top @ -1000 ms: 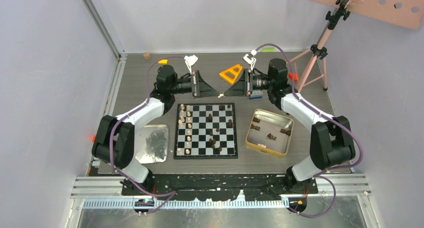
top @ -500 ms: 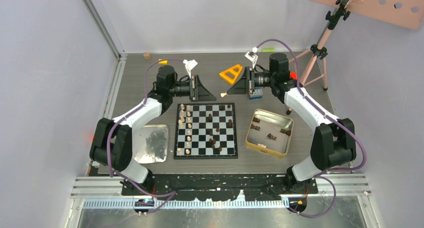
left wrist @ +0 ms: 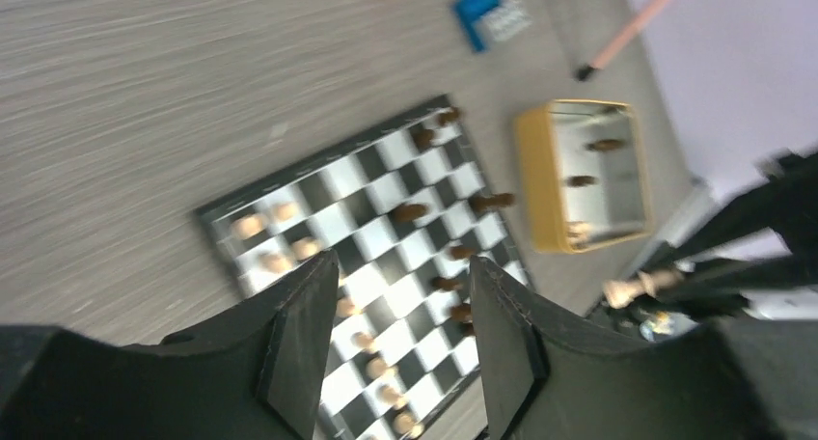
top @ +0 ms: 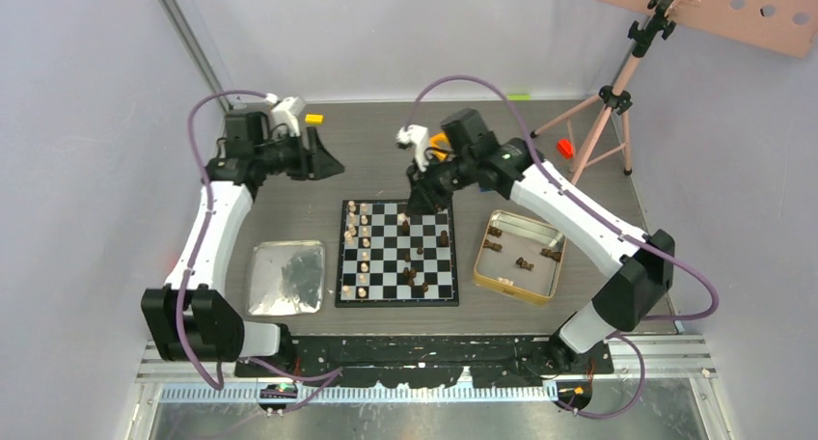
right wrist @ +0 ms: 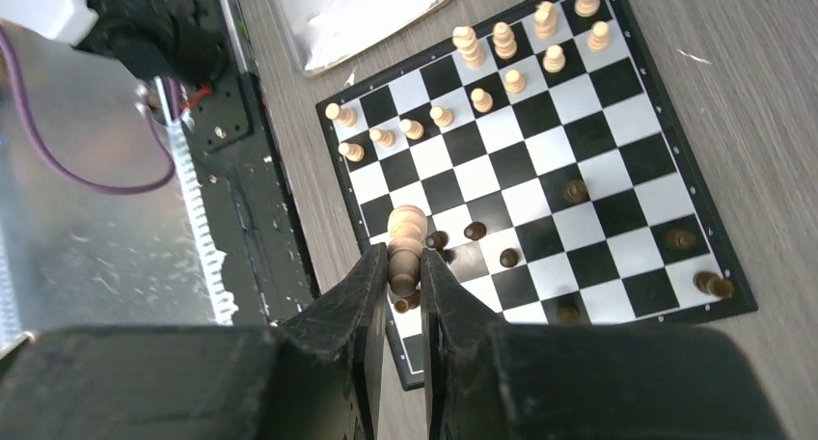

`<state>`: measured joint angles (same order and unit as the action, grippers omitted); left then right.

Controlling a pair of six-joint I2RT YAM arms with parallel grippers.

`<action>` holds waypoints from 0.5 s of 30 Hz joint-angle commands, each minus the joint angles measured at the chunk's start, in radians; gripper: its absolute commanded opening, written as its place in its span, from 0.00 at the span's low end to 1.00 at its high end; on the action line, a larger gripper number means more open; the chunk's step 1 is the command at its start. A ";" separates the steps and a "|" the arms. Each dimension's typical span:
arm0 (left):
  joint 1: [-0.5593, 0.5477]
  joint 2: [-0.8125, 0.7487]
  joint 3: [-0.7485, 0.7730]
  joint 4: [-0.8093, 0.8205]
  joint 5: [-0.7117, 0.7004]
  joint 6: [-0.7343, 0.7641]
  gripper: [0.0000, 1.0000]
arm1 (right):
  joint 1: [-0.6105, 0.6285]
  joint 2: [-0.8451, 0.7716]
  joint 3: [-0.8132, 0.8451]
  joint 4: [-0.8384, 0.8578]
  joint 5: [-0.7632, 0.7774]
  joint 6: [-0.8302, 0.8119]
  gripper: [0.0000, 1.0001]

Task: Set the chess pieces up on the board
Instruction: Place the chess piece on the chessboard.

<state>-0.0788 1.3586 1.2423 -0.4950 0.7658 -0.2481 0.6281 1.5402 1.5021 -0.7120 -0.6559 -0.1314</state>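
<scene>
The board [top: 436,266] lies at the table's middle. Light tan chess pieces [top: 365,235] stand along its left columns, and dark ones [top: 409,274] are scattered on its right half. My right gripper [top: 422,197] hangs over the board's far edge, shut on a light tan piece [right wrist: 406,239] that sticks out past its fingertips [right wrist: 403,259]. The board [right wrist: 598,151] lies below it. My left gripper [top: 333,168] is off to the far left, away from the board, open and empty [left wrist: 403,266], with the blurred board [left wrist: 333,184] beneath.
A gold-rimmed tin [top: 480,266] right of the board holds several dark pieces [top: 524,263]. A silver tray [top: 265,266] lies left of the board. A tripod [top: 603,112] stands at the back right. A yellow block [top: 313,119] and a blue brick [left wrist: 492,15] lie at the back.
The two grippers met tip to tip behind the board. The left one has opened and drawn back left. The right one has swung left over the board with the light piece.
</scene>
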 commanded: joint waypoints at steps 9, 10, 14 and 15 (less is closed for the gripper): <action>0.396 -0.040 -0.007 -0.399 -0.230 0.338 0.75 | 0.357 0.382 0.420 -0.305 0.413 -0.200 0.04; 0.417 -0.041 -0.017 -0.396 -0.228 0.343 0.75 | 0.371 0.433 0.471 -0.317 0.421 -0.206 0.04; 0.483 -0.055 -0.044 -0.377 -0.239 0.366 0.77 | 0.442 0.571 0.602 -0.367 0.477 -0.225 0.04; 0.498 -0.058 -0.048 -0.374 -0.246 0.371 0.77 | 0.461 0.591 0.641 -0.385 0.484 -0.228 0.04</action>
<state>0.3660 1.3190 1.2106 -0.8551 0.5453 0.0647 1.0348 2.0609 2.0018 -1.0050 -0.2562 -0.3180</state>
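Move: From the right gripper, which holds a light chess piece, the empty stretch of the light back row on the board's left edge lies about 17 cm left, 5 cm back and 17 cm below. The pawn beside it is roughly 13 cm left and 5 cm back; the near-corner light piece stands 17 cm left, 12 cm back, the nearest of the four far back-row pieces 17 cm left, 2 cm ahead. From the left gripper the gap lies about 17 cm back, roughly level sideways. Carry the light piece left and down over the board with the right gripper towards the gap in the light back row, about 11 cm left and 9 cm down with a slight draw back, tipping the fingers steeper and keeping them shut on the piece. Meanwhile swing the empty left gripper some 18 cm left, out of the way, sinking as it goes, turning counter-clockwise and opening wider. ##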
